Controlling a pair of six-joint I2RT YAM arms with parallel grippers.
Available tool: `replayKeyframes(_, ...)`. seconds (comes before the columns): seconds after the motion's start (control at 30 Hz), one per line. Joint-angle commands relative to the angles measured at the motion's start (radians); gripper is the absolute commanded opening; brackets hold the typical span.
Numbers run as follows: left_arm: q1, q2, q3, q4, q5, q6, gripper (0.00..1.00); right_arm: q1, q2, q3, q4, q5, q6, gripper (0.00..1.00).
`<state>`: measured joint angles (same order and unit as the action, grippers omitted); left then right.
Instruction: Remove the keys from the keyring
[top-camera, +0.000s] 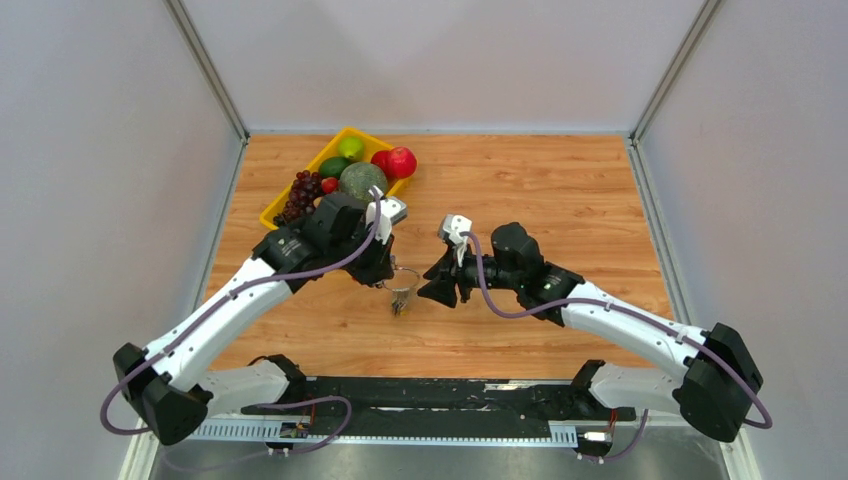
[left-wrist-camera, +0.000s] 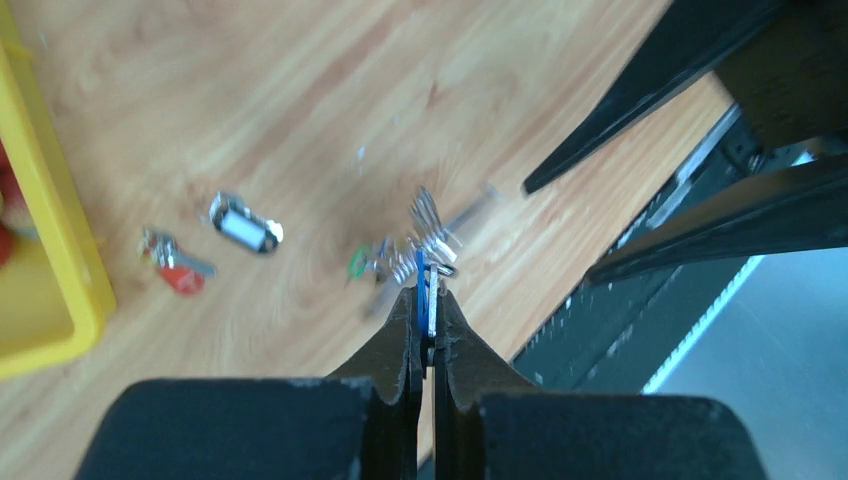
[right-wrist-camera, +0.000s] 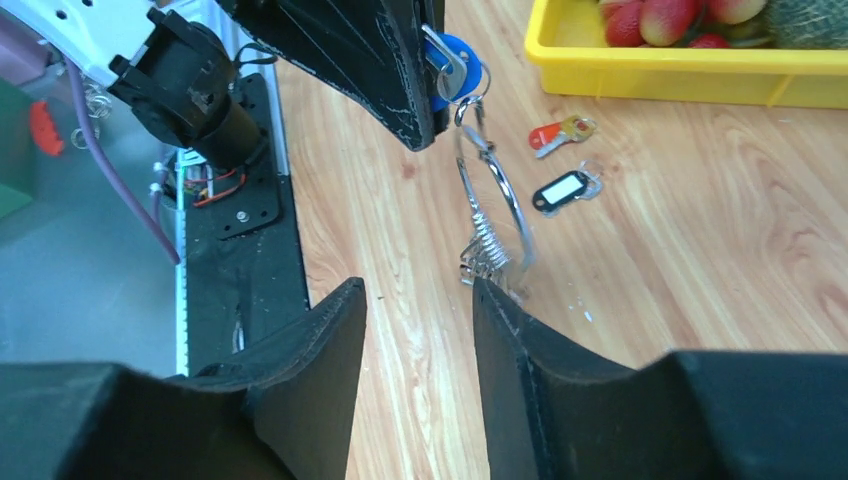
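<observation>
My left gripper (left-wrist-camera: 428, 295) is shut on a blue-tagged key (left-wrist-camera: 421, 272) and holds it above the table. From that key hangs the thin silver keyring (right-wrist-camera: 508, 195), with a bunch of small silver keys (right-wrist-camera: 485, 257) at its lower end and a green tag (left-wrist-camera: 357, 262) among them. My right gripper (right-wrist-camera: 420, 290) stands open just short of the bunch, with only bare wood between its fingers. Two keys lie loose on the table, one with a red tag (right-wrist-camera: 555, 133) and one with a dark tag (right-wrist-camera: 562, 190). In the top view the ring (top-camera: 405, 277) hangs between both grippers.
The yellow fruit tray (top-camera: 290, 188) with grapes, apples and other fruit stands at the back left, close behind the left arm. The black base rail (top-camera: 430, 395) runs along the near table edge. Grey walls close in both sides.
</observation>
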<state>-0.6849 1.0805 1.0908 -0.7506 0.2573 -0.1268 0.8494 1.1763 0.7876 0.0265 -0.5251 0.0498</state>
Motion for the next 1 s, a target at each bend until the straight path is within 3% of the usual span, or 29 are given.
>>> replayKeyframes(0.0,0.002,0.098,0.126,-0.304,-0.037,-0.01,0.0,0.002,-0.089,-0.08,0.24,0.068,0.002,0.48)
replayKeyframes(0.27,0.002,0.208,0.257,-0.474,-0.04,-0.001,0.0,0.004,-0.13,-0.19,0.398,0.062,-0.014,0.5)
replayKeyframes(0.5,0.002,0.208,0.321,-0.439,0.149,-0.002,0.0,0.013,-0.145,-0.284,0.589,0.04,-0.007,0.51)
replayKeyframes(0.63,0.002,0.225,0.339,-0.436,0.184,-0.003,0.0,0.04,-0.14,-0.307,0.641,0.05,-0.035,0.52)
replayKeyframes(0.87,0.002,0.237,0.366,-0.423,0.216,-0.018,0.0,0.094,-0.118,-0.328,0.737,0.123,-0.044,0.71)
replayKeyframes(0.97,0.002,0.242,0.381,-0.424,0.218,-0.024,0.0,0.145,-0.1,-0.317,0.73,0.238,-0.044,0.72)
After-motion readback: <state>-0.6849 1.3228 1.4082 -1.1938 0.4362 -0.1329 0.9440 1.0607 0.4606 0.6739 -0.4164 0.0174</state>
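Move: The left hand holds the blue tag; the keyring hangs from it about 3 cm to that hand's right and 3 cm below, in line with it front to back, with its key bunch some 3 cm right and 7 cm below. From the right hand, half open, the keyring is roughly 5 cm left, 2 cm ahead and 1 cm up, the bunch 5 cm left, 1 cm ahead and 3 cm down. The black tag lies on the table, around 12 cm ahead of the left hand, 1 cm left and 20 cm below. Still pinching the blue tag, the left hand carries the hanging keyring back about 4 cm, first dipping and swinging left some 3 cm, then rising and returning right as its fingers tip about 20 degrees farther down. The right hand, facing the ring, rises 3 cm and ends nearly 2 cm back, tilting its fingertips up towards level, rolling, and opening wider. ##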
